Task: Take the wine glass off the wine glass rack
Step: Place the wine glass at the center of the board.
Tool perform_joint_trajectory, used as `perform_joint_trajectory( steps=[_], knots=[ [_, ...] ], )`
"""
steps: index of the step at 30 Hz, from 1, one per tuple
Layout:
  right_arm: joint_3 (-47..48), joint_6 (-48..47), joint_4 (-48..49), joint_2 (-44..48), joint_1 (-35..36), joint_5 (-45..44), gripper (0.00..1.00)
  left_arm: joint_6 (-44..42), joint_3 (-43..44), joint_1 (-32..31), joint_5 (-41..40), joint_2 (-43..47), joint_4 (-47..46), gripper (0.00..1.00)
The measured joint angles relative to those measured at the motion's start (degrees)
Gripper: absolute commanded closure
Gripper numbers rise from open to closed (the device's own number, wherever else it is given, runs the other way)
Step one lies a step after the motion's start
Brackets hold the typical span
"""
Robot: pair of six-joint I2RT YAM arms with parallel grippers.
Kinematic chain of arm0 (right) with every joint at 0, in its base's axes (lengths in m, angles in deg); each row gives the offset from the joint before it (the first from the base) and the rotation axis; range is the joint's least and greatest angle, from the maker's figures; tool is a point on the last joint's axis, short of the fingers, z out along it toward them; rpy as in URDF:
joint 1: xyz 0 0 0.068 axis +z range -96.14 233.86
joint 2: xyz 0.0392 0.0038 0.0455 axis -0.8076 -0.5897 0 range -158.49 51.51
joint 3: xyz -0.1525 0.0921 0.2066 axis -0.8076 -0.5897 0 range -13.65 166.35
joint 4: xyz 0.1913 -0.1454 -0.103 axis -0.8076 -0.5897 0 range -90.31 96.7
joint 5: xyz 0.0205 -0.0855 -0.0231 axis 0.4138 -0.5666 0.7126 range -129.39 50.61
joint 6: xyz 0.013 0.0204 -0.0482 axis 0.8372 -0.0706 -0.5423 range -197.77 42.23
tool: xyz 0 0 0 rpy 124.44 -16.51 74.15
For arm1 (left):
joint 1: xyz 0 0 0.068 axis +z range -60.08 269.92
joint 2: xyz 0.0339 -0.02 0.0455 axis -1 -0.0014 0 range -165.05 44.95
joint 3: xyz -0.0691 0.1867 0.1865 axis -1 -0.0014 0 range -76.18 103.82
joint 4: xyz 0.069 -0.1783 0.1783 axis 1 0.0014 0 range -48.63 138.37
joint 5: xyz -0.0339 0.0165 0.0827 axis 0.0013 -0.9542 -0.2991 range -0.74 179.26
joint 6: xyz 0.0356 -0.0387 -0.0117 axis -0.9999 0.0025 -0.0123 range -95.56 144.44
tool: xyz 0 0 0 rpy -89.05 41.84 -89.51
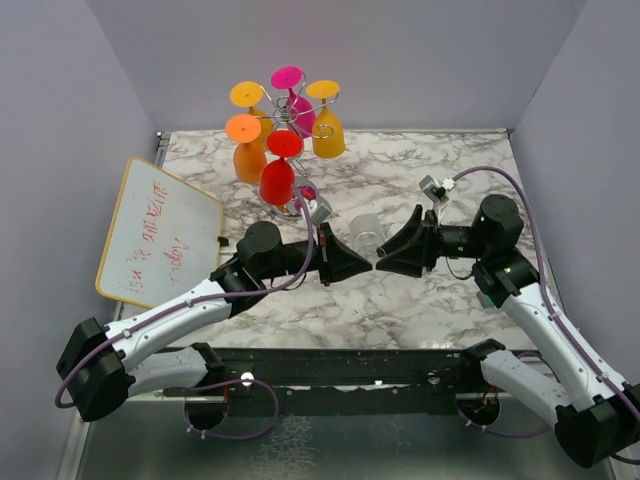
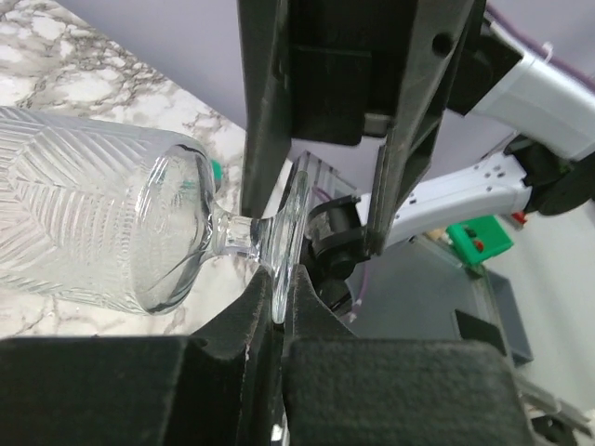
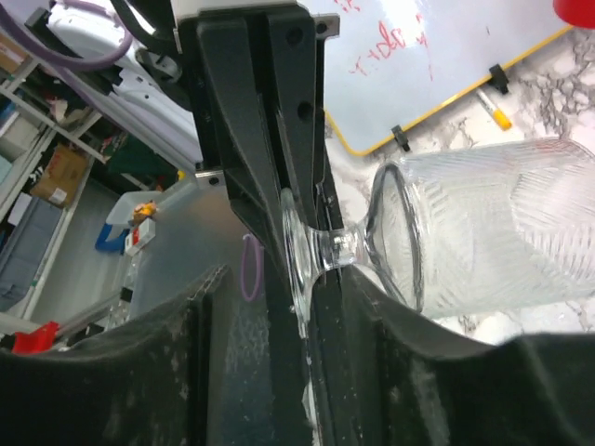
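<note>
A clear ribbed wine glass [image 1: 366, 236] lies on its side in the air above the marble table, where both arms meet. My left gripper [image 1: 366, 266] is shut on the glass's round foot [image 2: 284, 243]; the bowl [image 2: 93, 223] sticks out to one side. My right gripper [image 1: 381, 266] faces it from the other side. Its fingers [image 3: 200, 325] stand apart on either side of the foot [image 3: 299, 255], with a gap showing on one side. The chrome wine glass rack [image 1: 292, 118] stands at the back left, with several coloured glasses hanging from it.
A whiteboard [image 1: 160, 232] with red writing lies at the left table edge, with a marker [image 3: 495, 108] beside it. Grey walls close in the back and both sides. The rack's round base [image 1: 303, 207] sits just behind my left wrist.
</note>
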Motion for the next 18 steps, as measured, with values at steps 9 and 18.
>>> perform_joint_trajectory(
  steps=[9, 18],
  knots=[
    [3.72, -0.17, -3.04, -0.68, 0.02, -7.80, 0.14, -11.23, -7.13, -0.46, 0.09, 3.98, 0.52, 1.00],
    [13.20, -1.16, -6.69, -14.71, -0.02, -11.06, 0.14, -23.12, -13.97, -0.48, 6.08, 10.75, -0.37, 1.00]
  ],
)
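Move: The left hand already pinches the wine glass by its foot, with the bowl's middle about 7 cm ahead of the hand and level with it. The open marble top is some 28 cm below; the rack's foot stands roughly 32 cm ahead and 15 cm left, the whiteboard's middle about 20 cm ahead and 49 cm left. From the right hand, its fingers already partly open around the foot, the glass's middle is also about 7 cm straight ahead, level. Left hand keeps the glass foot pinched, sinking 6 cm, back, left, bowl tipping up; right opens wider, leaves forward. ##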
